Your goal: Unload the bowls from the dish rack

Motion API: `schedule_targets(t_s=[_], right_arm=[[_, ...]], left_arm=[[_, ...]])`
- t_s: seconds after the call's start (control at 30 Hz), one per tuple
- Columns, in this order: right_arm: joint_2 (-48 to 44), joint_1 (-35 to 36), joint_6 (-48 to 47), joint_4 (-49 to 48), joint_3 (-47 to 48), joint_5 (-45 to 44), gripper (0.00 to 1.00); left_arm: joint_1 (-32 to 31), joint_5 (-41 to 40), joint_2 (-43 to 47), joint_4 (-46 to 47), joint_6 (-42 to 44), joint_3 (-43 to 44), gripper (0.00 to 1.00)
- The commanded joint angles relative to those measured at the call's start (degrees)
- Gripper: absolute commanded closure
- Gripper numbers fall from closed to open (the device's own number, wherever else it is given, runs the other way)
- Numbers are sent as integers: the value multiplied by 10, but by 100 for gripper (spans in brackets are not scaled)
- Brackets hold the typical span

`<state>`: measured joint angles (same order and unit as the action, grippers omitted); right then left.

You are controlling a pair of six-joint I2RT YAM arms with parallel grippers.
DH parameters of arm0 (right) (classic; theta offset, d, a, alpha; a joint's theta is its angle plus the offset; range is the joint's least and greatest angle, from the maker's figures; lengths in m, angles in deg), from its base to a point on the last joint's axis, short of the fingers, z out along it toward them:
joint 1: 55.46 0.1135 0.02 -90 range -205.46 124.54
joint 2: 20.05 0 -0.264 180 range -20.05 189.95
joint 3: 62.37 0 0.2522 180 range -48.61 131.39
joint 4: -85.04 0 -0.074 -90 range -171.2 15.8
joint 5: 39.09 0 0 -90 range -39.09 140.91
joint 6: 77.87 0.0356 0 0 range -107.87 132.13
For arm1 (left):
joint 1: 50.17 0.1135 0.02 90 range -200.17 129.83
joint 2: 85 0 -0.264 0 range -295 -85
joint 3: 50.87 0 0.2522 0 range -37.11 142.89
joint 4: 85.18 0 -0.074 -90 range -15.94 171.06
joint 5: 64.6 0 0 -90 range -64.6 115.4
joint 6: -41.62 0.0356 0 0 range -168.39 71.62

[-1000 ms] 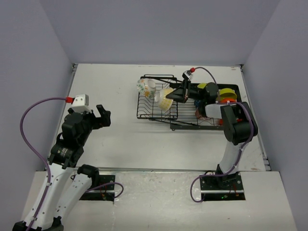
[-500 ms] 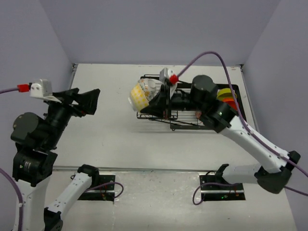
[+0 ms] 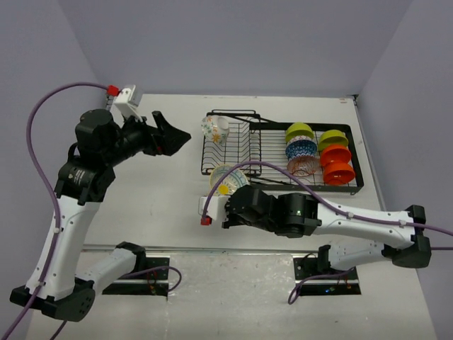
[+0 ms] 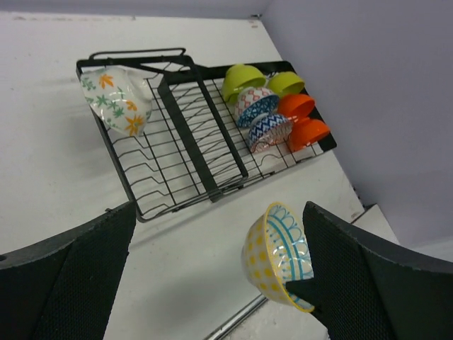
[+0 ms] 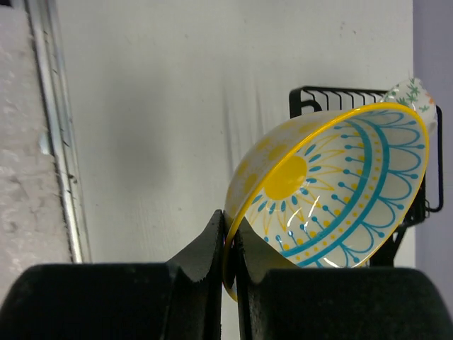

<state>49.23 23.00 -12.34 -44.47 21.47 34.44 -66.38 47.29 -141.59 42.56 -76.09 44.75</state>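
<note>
A yellow bowl with blue lines inside [image 3: 227,178] hangs tilted over the table just in front of the dish rack [image 3: 233,157], with my right gripper [image 3: 227,194] shut on its rim. The right wrist view shows the jaws [image 5: 230,237] pinching the yellow rim of the bowl [image 5: 333,188]. My left gripper [image 3: 172,134] is raised left of the rack, wide open and empty; its wrist view looks down on the held bowl [image 4: 277,255]. In the rack remain a white floral bowl [image 3: 214,129], lime green bowls [image 3: 300,132], a blue-patterned bowl [image 3: 301,148], a pinkish-patterned bowl [image 3: 305,166] and orange bowls [image 3: 337,156].
The table's front edge carries a metal rail [image 5: 58,134]. Grey walls close in the table on three sides. My right arm [image 3: 333,221] lies low across the front of the table, below the rack. Bare tabletop [image 3: 156,191] lies left of the rack.
My right arm has carried the yellow bowl out of the rack, toward the table's front. The left arm has lifted and swung right, toward the rack, still open.
</note>
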Motion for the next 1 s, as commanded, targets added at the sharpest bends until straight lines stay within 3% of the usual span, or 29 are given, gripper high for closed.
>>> schedule_targets(t_s=[0.0, 0.03, 0.17, 0.2, 0.33, 0.43, 0.57, 0.63, 0.77, 0.97], right_arm=[[24, 6, -49, 34, 48, -126, 100], [29, 6, -53, 35, 51, -126, 100], [53, 6, -71, 45, 73, -136, 100], [62, 6, -73, 47, 77, -153, 100], [73, 10, -70, 56, 82, -176, 100], [71, 14, -66, 55, 78, -188, 100], [75, 14, -58, 61, 78, -204, 100], [78, 14, -55, 62, 82, -206, 100], [92, 15, -38, 71, 98, -206, 100], [97, 14, -36, 49, 87, -204, 100]], left_arm=[[-23, 47, -2, 1, -3, -20, 1], [-40, 33, -8, 0, -2, -24, 1], [-210, -92, -52, -17, 2, -26, 3], [-231, -144, -65, -21, 0, -28, 3], [-277, -214, -91, -23, -8, -45, 10], [-291, -251, -114, -27, -9, -50, 23], [-327, -308, -141, -45, -11, -43, 49], [-341, -341, -157, -59, -13, -36, 52], [-359, -386, -179, -71, -22, -27, 97], [-369, -466, -178, -103, -41, -10, 100]])
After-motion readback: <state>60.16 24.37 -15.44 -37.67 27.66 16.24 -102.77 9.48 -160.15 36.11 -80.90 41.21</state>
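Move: The yellow-rimmed bowl, already held by its near rim in the right gripper, has its middle about 5 cm ahead of that hand and roughly level with it sideways. From the open left gripper this bowl lies some 16 cm to the right, 5 cm back and 14 cm below. The flowered bowl in the rack is about 25 cm ahead of the left gripper, 11 cm right and 32 cm down; the rack's near left corner is 10 cm ahead, 7 cm right and 37 cm down. Swing the open left gripper right towards the yellow-rimmed bowl, then sink it, about 11 cm across and 15 cm down in all, rolling its left side up with a slight downward tip. Shut its fingers on the bowl's left rim. Keep the right grip on the near rim, carry the bowl forward about 4 cm and turn that wrist some 20 degrees. ##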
